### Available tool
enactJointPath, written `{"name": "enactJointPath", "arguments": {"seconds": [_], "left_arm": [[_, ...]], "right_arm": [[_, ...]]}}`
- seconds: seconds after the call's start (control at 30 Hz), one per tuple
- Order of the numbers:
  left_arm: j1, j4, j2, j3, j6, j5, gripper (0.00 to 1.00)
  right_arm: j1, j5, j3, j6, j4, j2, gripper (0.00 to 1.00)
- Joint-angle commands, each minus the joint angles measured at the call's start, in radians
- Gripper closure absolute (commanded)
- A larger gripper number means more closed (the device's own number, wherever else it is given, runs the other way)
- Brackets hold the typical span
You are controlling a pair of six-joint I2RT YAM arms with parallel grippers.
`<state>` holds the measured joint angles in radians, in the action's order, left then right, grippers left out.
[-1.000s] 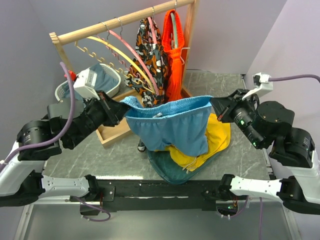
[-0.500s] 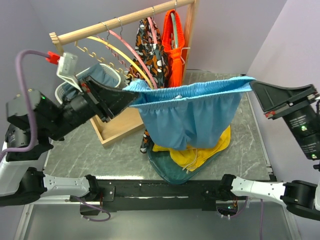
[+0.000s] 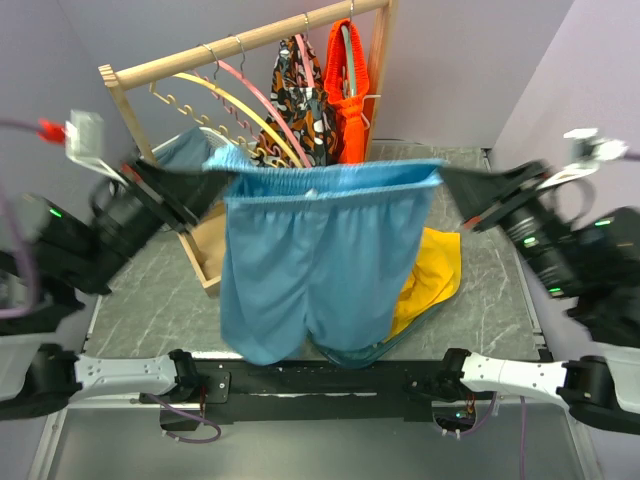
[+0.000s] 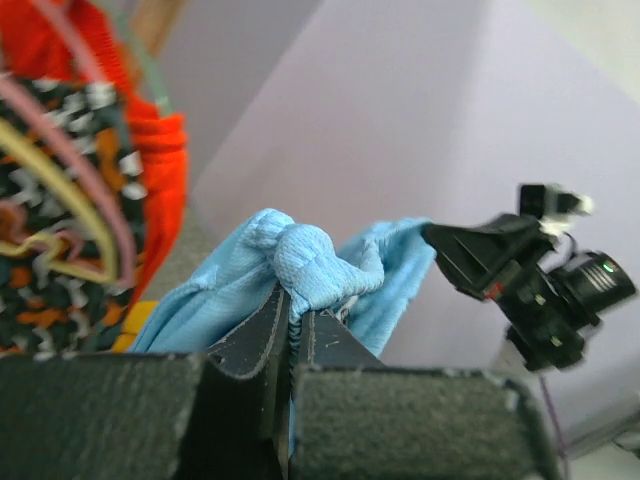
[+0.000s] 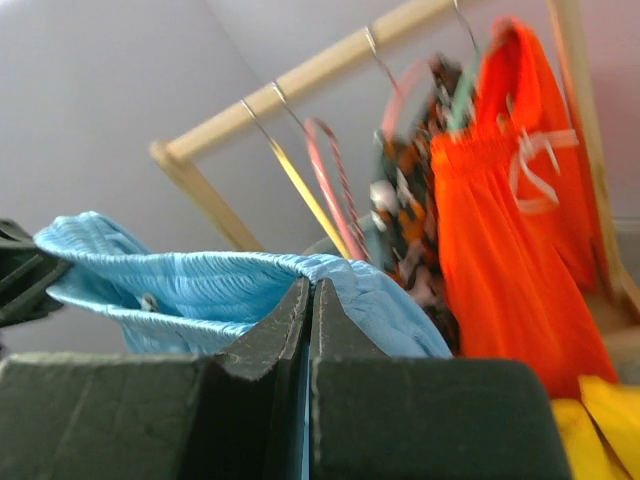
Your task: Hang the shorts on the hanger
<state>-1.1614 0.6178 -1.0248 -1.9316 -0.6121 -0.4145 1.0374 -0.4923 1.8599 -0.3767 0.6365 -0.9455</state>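
The light blue shorts [image 3: 318, 250] hang full length in the air, their waistband stretched tight between my two grippers. My left gripper [image 3: 213, 172] is shut on the waistband's left end [image 4: 305, 258], and its jaws [image 4: 293, 303] pinch the bunched fabric. My right gripper [image 3: 447, 181] is shut on the right end, the cloth folded over its tips [image 5: 311, 288]. The pink hanger [image 3: 258, 93] hangs empty on the rack just behind the waistband, next to a yellow one; the left wrist view shows the pink hanger [image 4: 100, 190] at its left, and the right wrist view has the pink hanger [image 5: 336, 170] past the waistband.
The wooden rack's rail [image 3: 180, 62] also carries a yellow hanger [image 3: 215, 88], a patterned garment [image 3: 300, 85] and an orange garment [image 3: 347, 95]. A yellow garment [image 3: 430, 275] in a dark teal basket [image 3: 350, 355] lies under the shorts. A wooden tray [image 3: 208, 262] sits at the rack's foot.
Both arms have risen and spread, pulling the waistband tight. The shorts have left the pile and moved back and left toward the rack, and hang full length.
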Motion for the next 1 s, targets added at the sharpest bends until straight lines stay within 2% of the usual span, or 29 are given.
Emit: {"name": "enactJointPath", "arguments": {"seconds": [0.0, 0.03, 0.07, 0.13, 0.17, 0.27, 0.37, 0.43, 0.47, 0.5, 0.53, 0.73, 0.87, 0.9, 0.97], "left_arm": [[0.003, 0.104, 0.159, 0.311, -0.154, -0.250, 0.99], [0.003, 0.114, 0.195, 0.389, -0.196, -0.268, 0.99], [0.003, 0.114, 0.266, 0.545, -0.231, -0.282, 0.99], [0.003, 0.111, 0.325, 0.682, -0.317, -0.274, 0.99], [0.003, 0.112, 0.368, 0.795, -0.375, -0.253, 0.99], [0.003, 0.103, 0.413, 0.969, -0.443, -0.202, 0.99], [0.003, 0.068, 0.436, 1.086, -0.505, -0.159, 0.99], [0.003, 0.059, 0.442, 1.109, -0.520, -0.144, 0.99], [0.003, 0.060, 0.440, 1.105, -0.518, -0.142, 0.99], [0.003, 0.068, 0.434, 1.097, -0.511, -0.144, 0.99], [0.003, 0.079, 0.428, 1.086, -0.509, -0.145, 0.99], [0.003, 0.085, 0.381, 1.071, -0.499, -0.129, 0.99], [0.003, 0.076, 0.368, 1.068, -0.495, -0.138, 0.99], [0.003, 0.083, 0.368, 1.065, -0.494, -0.144, 0.99], [0.003, 0.094, 0.367, 1.051, -0.497, -0.156, 0.99]], "right_arm": [[-0.004, -0.078, -0.282, -0.063, -0.054, 0.111, 1.00], [-0.002, -0.083, -0.350, -0.080, -0.061, 0.134, 1.00], [-0.002, -0.088, -0.481, -0.117, -0.073, 0.155, 1.00], [-0.007, -0.089, -0.603, -0.160, -0.084, 0.212, 1.00], [-0.005, -0.081, -0.719, -0.203, -0.095, 0.229, 1.00], [-0.007, -0.029, -0.920, -0.290, -0.115, 0.280, 1.00], [-0.008, 0.034, -1.042, -0.344, -0.135, 0.295, 1.00], [-0.007, 0.034, -1.059, -0.350, -0.121, 0.303, 1.00], [-0.007, 0.031, -1.053, -0.344, -0.101, 0.307, 0.95], [-0.007, 0.029, -1.044, -0.337, -0.091, 0.318, 0.86], [-0.007, 0.029, -1.007, -0.326, -0.075, 0.323, 0.69], [-0.008, 0.037, -0.820, -0.217, -0.009, 0.347, 0.41], [-0.007, 0.128, -0.626, -0.023, -0.102, 0.220, 0.36], [-0.007, 0.177, -0.569, 0.017, -0.110, 0.118, 0.36], [-0.007, 0.199, -0.362, 0.116, -0.098, 0.000, 0.36]]}}
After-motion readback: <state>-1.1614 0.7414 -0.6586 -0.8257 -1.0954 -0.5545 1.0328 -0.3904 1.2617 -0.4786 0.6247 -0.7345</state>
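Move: Both hands hold the blue shorts' waistband corners high up. The strip of table where they will be laid is some 40 cm below, with its middle about 12 cm to the left hand's right and 5 cm back, and 25 cm to the right hand's left and 6 cm back. The yellow shorts lie almost straight under the right hand. From the left hand, the yellow hanger is roughly 22 cm ahead and 5 cm lower, the camo garment 27 cm ahead, 13 cm right and 15 cm lower. Keeping their pinch on the two waistband corners, both hands swing quickly straight down towards the table, close to 37 cm, fingers tipping downward and the right hand edging left. The left then stays low with its grip kept; the right opens, lets go of its corner and climbs away about 19 cm. ##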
